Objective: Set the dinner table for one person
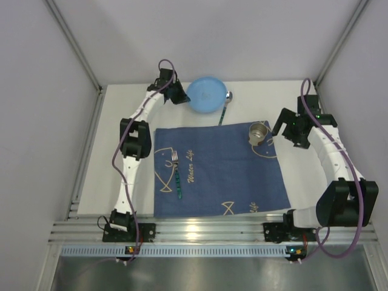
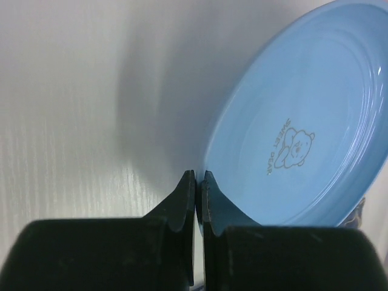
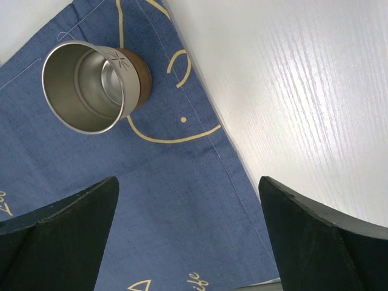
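A light blue plate (image 1: pixel 208 94) sits at the back of the white dinner table (image 1: pixel 115 151), just beyond the blue fish-patterned cloth (image 1: pixel 218 176). My left gripper (image 1: pixel 180 94) is shut on its left rim. The left wrist view shows the plate (image 2: pixel 303 121) tilted, its edge pinched between my left gripper's (image 2: pixel 198 176) jaws. On the cloth lie a fork (image 1: pixel 176 171) with a green beaded handle and a metal cup (image 1: pixel 259 133). A spoon (image 1: pixel 226 106) lies right of the plate. My right gripper (image 1: pixel 281 133) hangs open right of the cup (image 3: pixel 91 85), nothing between its fingers (image 3: pixel 73 224).
The cloth's right edge (image 3: pixel 230 163) runs under my right gripper (image 3: pixel 188 182), with bare table (image 3: pixel 303 91) beyond it. White walls enclose the table on three sides. A ribbed aluminium rail (image 1: pixel 200 230) runs along the near edge by the arm bases.
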### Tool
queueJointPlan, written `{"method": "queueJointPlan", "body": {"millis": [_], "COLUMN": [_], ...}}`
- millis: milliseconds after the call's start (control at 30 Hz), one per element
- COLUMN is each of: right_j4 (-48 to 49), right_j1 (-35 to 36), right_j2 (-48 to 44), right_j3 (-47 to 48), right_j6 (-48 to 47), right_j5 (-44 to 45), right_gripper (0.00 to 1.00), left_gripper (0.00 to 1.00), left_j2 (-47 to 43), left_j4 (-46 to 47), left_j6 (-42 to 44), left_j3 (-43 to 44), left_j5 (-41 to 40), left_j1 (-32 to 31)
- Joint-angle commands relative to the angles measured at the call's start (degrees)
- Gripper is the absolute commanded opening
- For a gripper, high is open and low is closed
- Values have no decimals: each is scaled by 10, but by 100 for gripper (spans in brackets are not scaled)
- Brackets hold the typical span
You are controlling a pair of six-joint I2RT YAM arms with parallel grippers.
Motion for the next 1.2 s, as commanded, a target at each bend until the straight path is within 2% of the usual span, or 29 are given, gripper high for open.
{"method": "queueJointPlan", "body": {"millis": [0, 67, 233, 367, 467, 567, 867, 1167], "right_j4": [-5, -8, -29, -38, -34, -28, -11, -14], "right_j1": [-6, -6, 3, 21, 28, 32, 37, 37], "right_j2": [11, 24, 87, 106, 105, 91, 43, -9], "right_j3": [34, 53, 122, 142, 134, 113, 54, 38], "right_j6": [-6, 3, 10, 14, 18, 18, 15, 13], "right_j5": [-10, -18, -49, -56, -67, -74, -81, -79], "right_gripper": [98, 98, 98, 99, 100, 100, 100, 100], "left_gripper": [0, 0, 0, 0, 0, 0, 0, 0], "left_j2": [-96, -147, -264, -347, -397, -425, -427, -456], "left_j4": [26, 23, 18, 6, 27, 46, 10, 13], "left_j6": [-45, -47, -10, 29, 20, 3, -2, -2], "left_j3": [41, 26, -126, -278, -380, -444, -463, -510], "left_j5": [-13, -11, -4, -53, -65, -90, -116, -144], "left_j1": [22, 22, -17, -94, -143, -181, -232, -236]}}
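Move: The left hand already pinches the plate's left rim; the placemat's middle, where it is bound, lies about 34 cm back, 18 cm right and 4 cm below. From this hand the fork is some 38 cm back and 3 cm left, the cup 21 cm back and 37 cm right, the spoon 2 cm back and 21 cm right. From the right hand the placemat's middle is about 5 cm back, 29 cm left, 13 cm below. Left hand arcs the pinched plate up, about 25 cm back and 10 right, then down over the placemat. ##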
